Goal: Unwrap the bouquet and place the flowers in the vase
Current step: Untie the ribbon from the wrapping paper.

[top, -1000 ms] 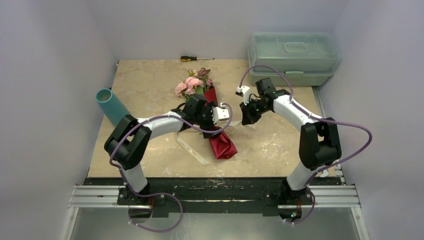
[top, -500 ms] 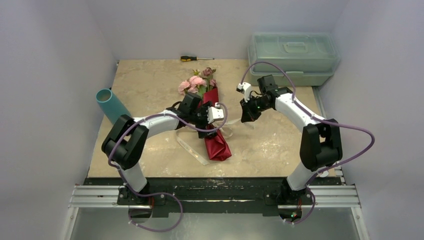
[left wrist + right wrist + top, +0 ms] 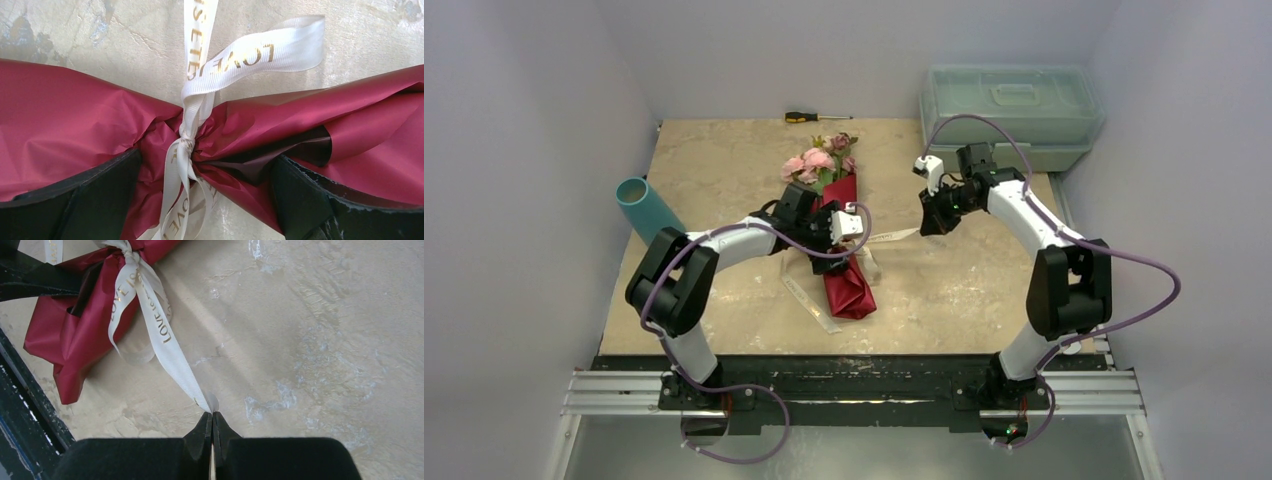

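The bouquet [image 3: 836, 235] lies on the table with its pink flowers [image 3: 817, 165] pointing to the back and its maroon paper [image 3: 65, 130] bunched at a cream ribbon knot [image 3: 187, 145]. My left gripper [image 3: 829, 225] [image 3: 200, 200] is open, one finger on each side of the knot, over the paper. A little way right of the bouquet, my right gripper [image 3: 939, 215] [image 3: 212, 415] is shut on the end of the ribbon [image 3: 170, 350], which runs taut from the knot. The teal vase [image 3: 646, 208] leans at the table's left edge, far from both grippers.
A pale green toolbox [image 3: 1009, 110] stands at the back right, just behind the right arm. A screwdriver [image 3: 816, 117] lies at the back edge. A loose ribbon tail [image 3: 809, 300] trails over the table on the near left of the paper. Walls close in the left and right sides.
My right gripper has moved back and to the right with the ribbon end, drawing it taut. The bouquet has swung more upright and shifted left, and the left gripper went with it.
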Action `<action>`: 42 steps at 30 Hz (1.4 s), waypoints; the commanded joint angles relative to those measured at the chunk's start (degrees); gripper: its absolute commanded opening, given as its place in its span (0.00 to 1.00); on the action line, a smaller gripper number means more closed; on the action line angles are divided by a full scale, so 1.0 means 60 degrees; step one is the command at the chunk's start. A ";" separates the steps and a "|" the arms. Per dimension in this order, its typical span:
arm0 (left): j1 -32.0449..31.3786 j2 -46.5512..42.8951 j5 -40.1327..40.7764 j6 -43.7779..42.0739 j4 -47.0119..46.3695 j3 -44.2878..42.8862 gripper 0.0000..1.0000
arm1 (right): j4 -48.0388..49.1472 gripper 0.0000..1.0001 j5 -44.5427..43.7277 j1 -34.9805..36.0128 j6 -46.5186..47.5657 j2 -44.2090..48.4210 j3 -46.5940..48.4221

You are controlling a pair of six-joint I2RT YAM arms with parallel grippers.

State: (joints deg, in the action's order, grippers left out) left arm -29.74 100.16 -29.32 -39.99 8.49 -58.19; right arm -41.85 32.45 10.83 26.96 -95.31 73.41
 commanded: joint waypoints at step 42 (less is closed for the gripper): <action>0.0302 -0.3375 -0.0167 0.0167 -0.0940 0.1049 0.61 | 0.1021 0.54 0.1451 0.2097 -0.3104 -0.1372 0.0457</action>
State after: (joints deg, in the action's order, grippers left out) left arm -27.51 83.29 -29.76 -34.72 3.95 -52.64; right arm -40.18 36.69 22.15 13.96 -102.41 76.36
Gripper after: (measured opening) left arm 0.722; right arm 0.544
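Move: Across the wrapping, the left hand's spread fingers straddle the ribbon knot, which lies within about 1 cm of it, slightly ahead, to the right and below. From the right hand, which already pinches a ribbon tail, that knot is some 14 cm left, 2 cm back and 7 cm lower. The loose loop is roughly 11 cm left of the right hand, 6 back and 9 below; the pink flowers are about 20 left, 14 ahead and 5 below. Drawing the pinched tail away from the knot, the right hand goes about 4 cm right and a little forward, then opens to roughly half and lets go. It swings back leftward some 12 cm, also coming back towards its base and sinking slightly, tipping down, to the loose loop beside the knot. The left hand keeps its place astride the wrapping during the pull, seeming to brace it, then lifts about 9 cm and starts closing. ##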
